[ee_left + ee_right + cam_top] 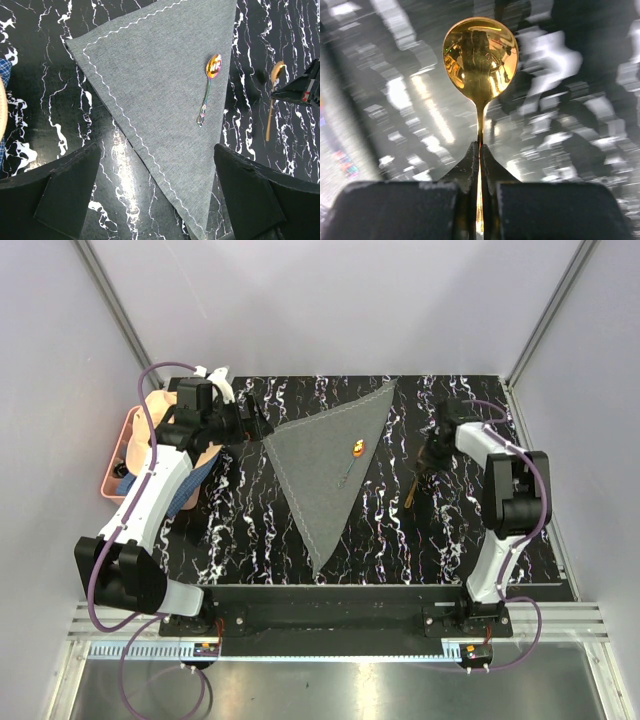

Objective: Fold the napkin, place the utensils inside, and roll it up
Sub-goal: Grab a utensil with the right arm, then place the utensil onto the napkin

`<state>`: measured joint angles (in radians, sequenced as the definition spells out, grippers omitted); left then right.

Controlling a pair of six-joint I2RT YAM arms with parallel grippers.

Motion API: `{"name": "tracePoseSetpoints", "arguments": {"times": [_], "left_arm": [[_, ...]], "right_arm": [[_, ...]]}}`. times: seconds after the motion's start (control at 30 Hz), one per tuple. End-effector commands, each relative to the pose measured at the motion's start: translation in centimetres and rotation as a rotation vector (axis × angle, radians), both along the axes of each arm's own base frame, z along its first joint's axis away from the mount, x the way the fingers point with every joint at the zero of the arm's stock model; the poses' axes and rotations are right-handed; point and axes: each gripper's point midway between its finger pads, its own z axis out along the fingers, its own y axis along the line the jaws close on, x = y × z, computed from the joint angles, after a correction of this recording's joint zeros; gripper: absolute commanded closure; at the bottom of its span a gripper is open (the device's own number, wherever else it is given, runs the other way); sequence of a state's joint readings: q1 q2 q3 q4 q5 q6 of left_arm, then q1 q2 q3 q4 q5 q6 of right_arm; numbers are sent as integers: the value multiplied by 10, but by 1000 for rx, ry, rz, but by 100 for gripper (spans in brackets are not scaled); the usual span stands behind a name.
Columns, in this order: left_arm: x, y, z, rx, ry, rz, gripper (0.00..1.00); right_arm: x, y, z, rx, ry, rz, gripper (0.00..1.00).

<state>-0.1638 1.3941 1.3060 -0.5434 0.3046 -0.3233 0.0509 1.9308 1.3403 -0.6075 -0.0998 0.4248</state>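
Note:
The grey napkin (325, 460) lies flat on the black marbled table, folded into a triangle with its tip toward the arms. On it rests a small spoon (356, 451) with an orange bowl and a thin iridescent handle, also seen in the left wrist view as the small spoon (210, 85) on the napkin (155, 90). My left gripper (160, 200) hovers open over the napkin's left edge. My right gripper (480, 155) is shut on the neck of a gold spoon (480, 57), right of the napkin. That gold spoon (271, 102) points its handle toward the arms.
A pink basket (118, 455) stands at the table's left edge, with a peach hat (160, 405) and a blue checked cloth (200, 475) beside my left arm. Grey walls close in the table on three sides.

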Motion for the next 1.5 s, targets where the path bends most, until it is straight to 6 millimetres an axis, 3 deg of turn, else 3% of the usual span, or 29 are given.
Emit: {"name": "tracePoseSetpoints", "arguments": {"times": [0.0, 0.17, 0.47, 0.6, 0.93, 1.47], "left_arm": [[-1, -9, 19, -46, -62, -32, 1], [-1, -8, 22, -49, -71, -32, 1], [-2, -10, 23, -58, -72, -37, 1], [-2, -10, 24, -59, -74, -39, 1], [-3, -10, 26, -59, -80, -41, 1], [-3, -10, 25, -60, -77, -40, 1]], "right_arm": [[7, 51, 42, 67, -99, 7, 100], [14, 97, 49, 87, -138, 50, 100], [46, 185, 63, 175, -230, 100, 100], [59, 218, 56, 193, -235, 109, 100], [75, 241, 30, 202, -227, 73, 100], [74, 233, 3, 145, -189, 71, 100]]}}
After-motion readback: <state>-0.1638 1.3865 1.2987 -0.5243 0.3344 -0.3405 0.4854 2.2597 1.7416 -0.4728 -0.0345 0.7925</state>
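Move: The right hand already holds the gold spoon just below its bowl and is to take it to a bare patch of the folded napkin, about 23 cm to its left, 6 cm ahead and 2 cm lower. The rainbow spoon's middle lies roughly 20 cm left, only 1 cm ahead; the napkin's middle some 26 cm left and 2 cm ahead. From the left hand, that patch is about 8 cm ahead, 19 cm right and 23 cm below. Keeping the gold spoon pinched between shut fingers, the right hand sweeps about 23 cm left, rising some 4 to 5 cm as it goes and drawing about 6 cm forward from a third of the way on, to carry the spoon over the napkin and past the rainbow spoon. Once the leftward travel runs out it sinks some 5 cm to slightly below its starting height and eases to a halt, the fingertips having tilted about 10 degrees forward and left, with the spoon still held. ##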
